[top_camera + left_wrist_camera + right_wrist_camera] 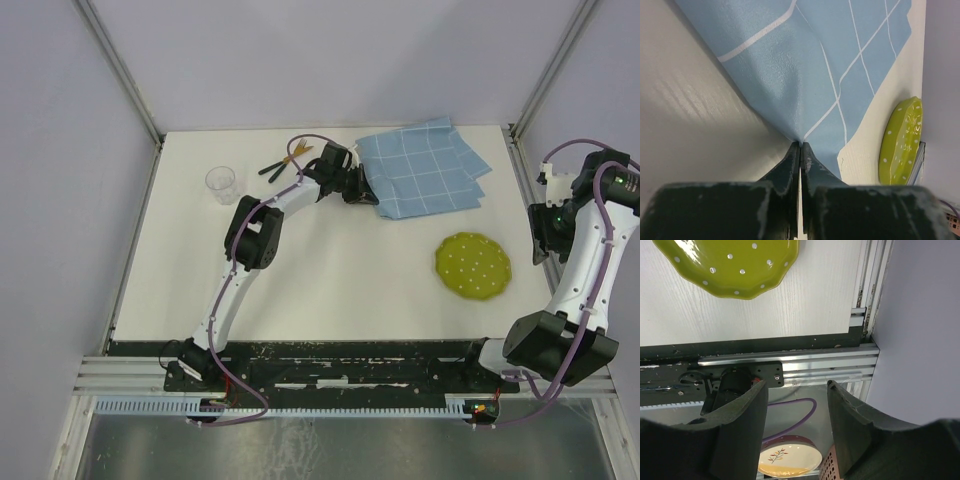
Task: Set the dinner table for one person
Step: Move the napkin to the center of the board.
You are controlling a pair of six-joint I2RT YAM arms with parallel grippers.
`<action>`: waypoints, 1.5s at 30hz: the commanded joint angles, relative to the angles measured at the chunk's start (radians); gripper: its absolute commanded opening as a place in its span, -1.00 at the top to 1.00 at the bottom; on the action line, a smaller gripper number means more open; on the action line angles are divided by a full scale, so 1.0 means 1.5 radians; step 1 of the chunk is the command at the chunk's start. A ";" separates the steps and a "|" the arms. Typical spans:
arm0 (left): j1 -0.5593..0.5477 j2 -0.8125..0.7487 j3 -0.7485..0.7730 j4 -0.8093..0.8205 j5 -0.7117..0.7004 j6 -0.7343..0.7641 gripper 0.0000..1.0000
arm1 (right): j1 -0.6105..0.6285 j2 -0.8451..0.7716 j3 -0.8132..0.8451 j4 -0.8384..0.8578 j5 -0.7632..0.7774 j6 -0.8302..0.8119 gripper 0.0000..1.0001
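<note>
The dinner table [330,280] is a large off-white top. A light-blue cloth with white grid lines [425,165] lies at its back right. My left gripper [364,192] is at the cloth's near-left corner. In the left wrist view it [801,144] is shut, pinching a fold of the cloth [805,65] between its tips. A green dotted plate [472,267] lies flat to the right of the middle, and also shows in both wrist views [900,140] [730,265]. My right gripper [540,240] hangs by the table's right edge, open [797,390] and holding nothing.
A clear cup [221,184] stands at the back left. Dark cutlery with a wooden fork [287,160] lies behind the left arm. Below the table's near edge are a cream leaf-patterned plate [790,462], a purple cable [795,420] and a perforated basket [832,467].
</note>
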State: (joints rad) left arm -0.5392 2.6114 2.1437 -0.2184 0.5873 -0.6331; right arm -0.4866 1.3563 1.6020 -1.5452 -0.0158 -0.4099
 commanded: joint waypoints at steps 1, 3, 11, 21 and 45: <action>-0.001 -0.008 0.001 0.045 0.025 -0.027 0.94 | -0.002 -0.014 0.035 -0.007 0.015 -0.008 -0.17; 0.003 -0.008 -0.002 0.045 0.028 -0.022 0.94 | -0.003 -0.014 0.036 -0.006 0.015 -0.008 -0.18; 0.030 -0.054 -0.041 -0.023 0.029 0.048 0.95 | -0.003 -0.015 0.025 0.002 0.011 -0.004 -0.18; 0.099 -0.176 -0.166 -0.135 0.010 0.184 0.95 | -0.002 0.011 0.013 0.034 -0.036 0.028 -0.17; 0.155 -0.392 -0.362 -0.469 -0.024 0.429 0.95 | -0.001 0.084 0.004 0.084 -0.103 0.041 -0.14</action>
State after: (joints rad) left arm -0.3054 2.0975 1.6302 -0.7818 0.5846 -0.1173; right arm -0.4866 1.4727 1.6058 -1.4502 -0.1329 -0.3527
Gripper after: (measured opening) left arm 0.040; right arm 0.574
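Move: The left hand already pinches the napkin's near-left corner just over the board; the napkin's middle lies about 12 cm ahead and 17 cm to its right. The board's center, where it is taken, is some 6 cm back and 9 cm left of this hand, the cutlery 16 cm ahead and 25 cm left. From the right hand, the board's center is about 23 cm ahead, 47 cm left and 22 cm below. Left hand drags the pinched napkin about 20 cm left, then 10 cm back; right hand eases forward 4 cm. ##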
